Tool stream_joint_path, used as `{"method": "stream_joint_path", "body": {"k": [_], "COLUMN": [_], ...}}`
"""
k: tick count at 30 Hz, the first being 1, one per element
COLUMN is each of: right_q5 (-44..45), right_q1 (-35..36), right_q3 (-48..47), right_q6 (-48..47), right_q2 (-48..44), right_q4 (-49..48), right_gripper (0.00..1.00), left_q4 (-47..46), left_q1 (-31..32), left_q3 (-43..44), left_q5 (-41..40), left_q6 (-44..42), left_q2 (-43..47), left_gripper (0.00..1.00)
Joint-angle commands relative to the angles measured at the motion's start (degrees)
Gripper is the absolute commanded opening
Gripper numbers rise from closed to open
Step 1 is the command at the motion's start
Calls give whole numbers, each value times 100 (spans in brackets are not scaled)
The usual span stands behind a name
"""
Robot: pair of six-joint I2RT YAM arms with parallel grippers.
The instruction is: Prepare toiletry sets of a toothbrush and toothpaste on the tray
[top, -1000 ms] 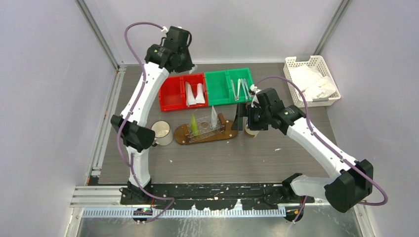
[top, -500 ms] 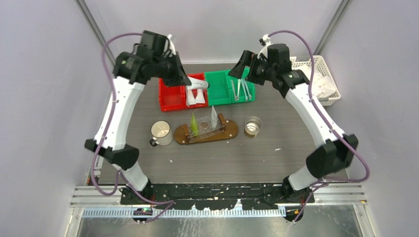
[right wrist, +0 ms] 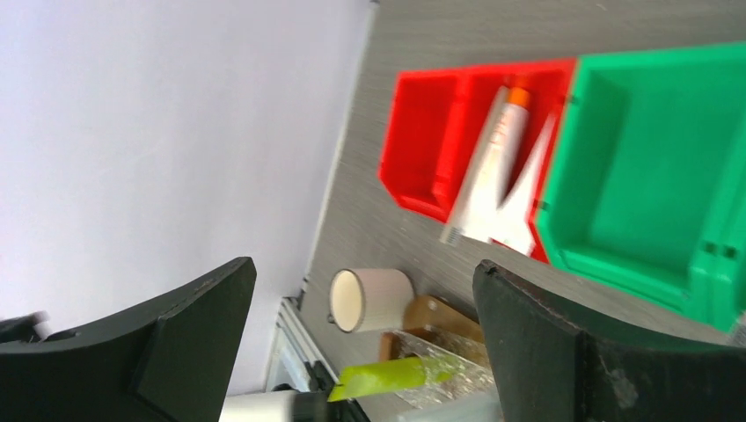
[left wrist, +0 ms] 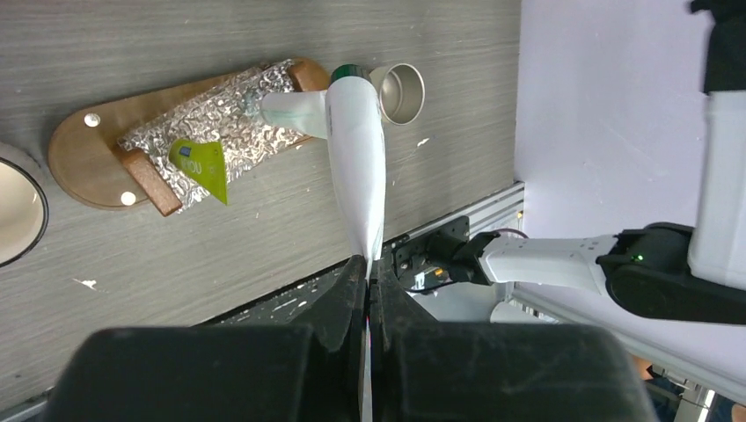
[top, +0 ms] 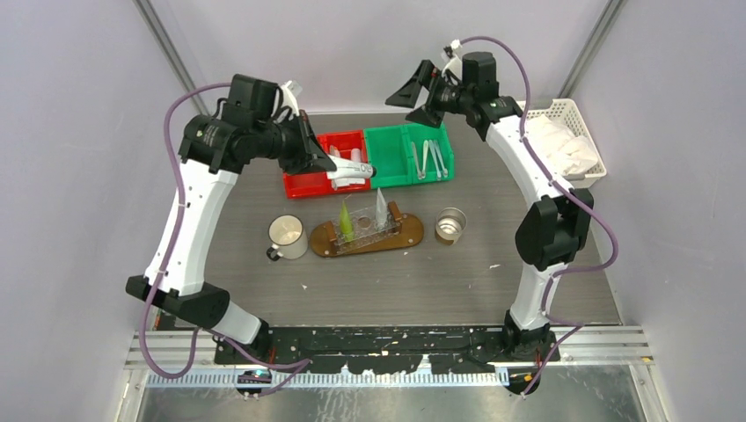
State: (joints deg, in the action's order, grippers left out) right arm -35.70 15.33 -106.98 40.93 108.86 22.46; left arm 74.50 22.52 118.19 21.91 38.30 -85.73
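Observation:
My left gripper (top: pixel 324 162) is shut on the flat crimped end of a whitish toothpaste tube (top: pixel 352 172), which hangs in the air over the red bin (top: pixel 303 176). In the left wrist view the same tube (left wrist: pixel 356 167) points from my left gripper (left wrist: pixel 368 264) toward the wooden tray (left wrist: pixel 84 154). A yellow-green tube (top: pixel 346 220) and a whitish tube (top: pixel 381 207) stand on the foil-lined tray (top: pixel 409 230). Slim pale toothbrushes (top: pixel 428 156) lie in the green bin (top: pixel 387 158). My right gripper (top: pixel 413 92) is raised high over the back of the table, open and holding nothing; it (right wrist: pixel 365 268) frames the mug.
A white mug (top: pixel 288 237) stands left of the tray and a metal cup (top: pixel 450 226) stands right of it. Another tube (right wrist: pixel 506 123) lies in the red bin (right wrist: pixel 422 141). A white basket (top: pixel 576 110) with cloths sits at the back right.
My left gripper already held the whitish tube up and has swung it out over the red bin. My right arm has swung up from beside the metal cup to high over the green bin.

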Motion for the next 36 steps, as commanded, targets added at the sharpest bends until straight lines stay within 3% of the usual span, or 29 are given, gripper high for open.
{"method": "stream_joint_path", "body": {"k": [1,9,13,23,27,36], "right_q5": [-713,-642,-213,1206,690,-152], "right_q1": [79,379,373,305,283,358], "right_q3": [-550,438,795,1194,764,222], "right_q6": [366,-174,-527,-1131,-1049,-763], "right_q2": [-144,-842,-1155,-1719,-1264,-494], "right_q4": [-567,-222,113,1181,1105,837], "right_gripper": [100,100,100,100,100,99], "left_q4": [-664,-1262,-697,718,1309,906], "left_q1": [-2,-2,-2,108,319,632], "left_q3": [-93,214,900,1657,2288,1788], "left_q5": [132,74,-149,-1015,-1168,-1235], "left_q6": [91,309,172,285,330,531], "left_q2": [92,-358,-717,-944,-1276,-1189], "left_gripper": [1,1,1,1,1,1]}}
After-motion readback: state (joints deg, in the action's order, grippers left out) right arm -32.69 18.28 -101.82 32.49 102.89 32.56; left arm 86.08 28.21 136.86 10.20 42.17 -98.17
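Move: My left hand already grips the crimped end of the white toothpaste tube; the tube's middle sits about 4 cm ahead, 5 right and 5 below. For my open right hand, that middle lies roughly 17 cm back, 10 left and 4 higher. From my right hand, the crystal rack on the wooden tray is some 21 cm back, 10 left and 28 down; the green bin is 5 ahead, 3 right, 28 down. I bring my wide-open right hand back about 7 cm towards the green-capped end of the tube, rising nearly 5 cm at first, then sinking and swinging right, before easing forward a couple of centimetres. My left hand keeps its pinch, pushing the tube about 5 cm forward and then drawing it back some 3 cm, wrist turning roughly 10 degrees. ##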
